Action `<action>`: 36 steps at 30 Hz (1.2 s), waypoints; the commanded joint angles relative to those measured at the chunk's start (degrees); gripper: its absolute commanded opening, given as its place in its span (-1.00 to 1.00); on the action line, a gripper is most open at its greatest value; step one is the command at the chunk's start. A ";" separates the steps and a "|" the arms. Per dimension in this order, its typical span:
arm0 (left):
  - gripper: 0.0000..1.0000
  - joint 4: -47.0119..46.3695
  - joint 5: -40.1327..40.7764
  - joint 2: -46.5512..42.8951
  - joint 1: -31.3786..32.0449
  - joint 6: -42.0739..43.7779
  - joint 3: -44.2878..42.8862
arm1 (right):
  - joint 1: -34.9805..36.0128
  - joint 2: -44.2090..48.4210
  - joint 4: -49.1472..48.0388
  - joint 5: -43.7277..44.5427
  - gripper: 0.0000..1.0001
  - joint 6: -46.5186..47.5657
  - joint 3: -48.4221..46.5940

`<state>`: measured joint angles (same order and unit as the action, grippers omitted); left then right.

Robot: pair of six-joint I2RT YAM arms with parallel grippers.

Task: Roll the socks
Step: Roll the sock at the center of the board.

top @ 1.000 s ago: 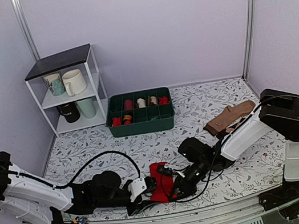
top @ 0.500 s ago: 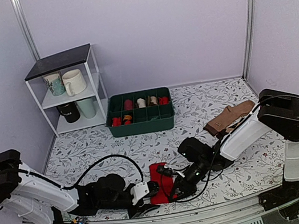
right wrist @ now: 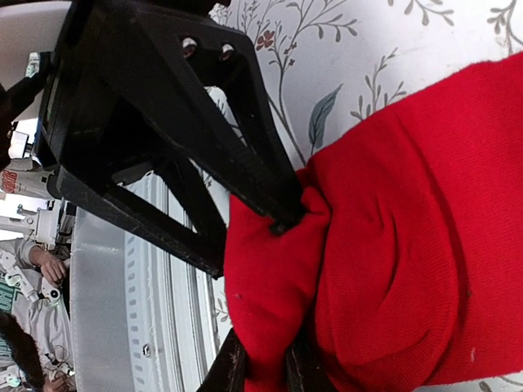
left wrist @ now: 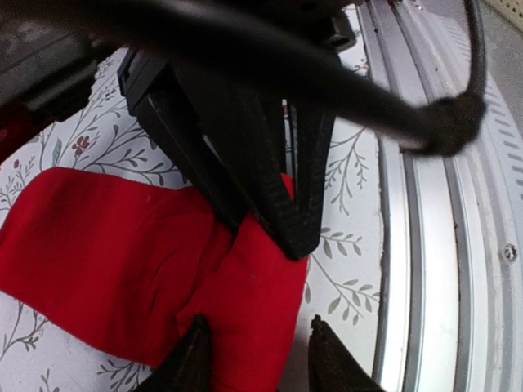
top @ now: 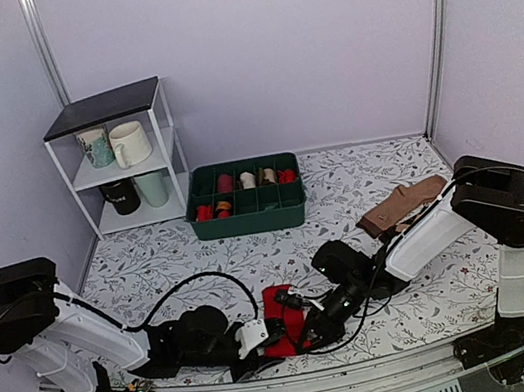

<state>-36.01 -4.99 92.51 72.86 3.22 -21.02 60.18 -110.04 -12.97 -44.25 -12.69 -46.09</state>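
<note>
The red socks [top: 283, 316] lie on the flowered table near its front edge, their near end bunched into a fold [right wrist: 278, 269]. My right gripper [right wrist: 265, 355] is shut on that fold, with red fabric pinched between its fingers [left wrist: 286, 229]. My left gripper [left wrist: 256, 327] comes in low from the left and stands open around the same end. One finger [left wrist: 196, 347] rests over the red cloth [left wrist: 122, 253]; the other [left wrist: 327, 359] stands just off its edge, above bare table. In the top view the two grippers meet at the socks, left gripper [top: 267, 337] and right gripper [top: 304, 329].
A green divided bin [top: 251, 220] with rolled socks stands at the back centre. A white shelf [top: 114, 105] with mugs is back left. Tan and brown socks [top: 404, 206] lie to the right. The metal rail [left wrist: 425, 245] runs close beside the grippers.
My left arm has lowered its gripper at the socks' near end. The right gripper and the socks have stayed put.
</note>
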 commanded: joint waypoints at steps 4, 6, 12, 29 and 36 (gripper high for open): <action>-0.48 2.52 -1.60 2.57 0.85 -0.66 -1.72 | 0.55 -4.57 12.91 3.65 -0.77 0.11 2.91; -0.61 3.58 -2.12 3.33 0.83 -1.01 -2.52 | 0.55 -4.49 13.00 3.60 -0.77 0.27 2.85; -1.00 7.46 -4.87 3.67 0.84 -1.22 -4.49 | 0.55 -3.70 13.15 4.88 -0.64 -0.09 2.82; -1.00 24.84 -21.72 6.34 -8.67 -15.82 -9.95 | 7.94 26.87 -15.07 32.00 -0.21 11.64 19.33; -1.00 26.21 -26.00 9.15 -11.17 -18.51 -10.92 | 13.17 22.37 -12.02 33.15 -0.21 18.77 17.19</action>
<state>-19.73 -28.97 97.82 62.74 -12.53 -32.88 71.53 -84.99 -24.71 -14.02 0.78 -27.59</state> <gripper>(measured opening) 0.034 0.397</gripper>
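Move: The rolled near end of the red sock has its middle about 4 cm to the right of the left gripper, level ahead, whose open fingers straddle its left end. From the right gripper, already pinching the right end, that middle is some 4 cm left and level ahead. The flat, unrolled part lies about 9 cm ahead of the roll's middle and roughly 1 cm lower; the table's front edge is around 5 cm behind the roll. Shut the left gripper on the left end of the roll, easing 1.5 cm to the right, and only then open the right fingers partway and free them from the right end. Lift the right hand about 6 cm, swinging it out right and slightly forward, then partly back, its wrist tipping back. Meanwhile keep the left pinch in place and turn that wrist some 30 degrees, its top going forward, to roll the sock on. ##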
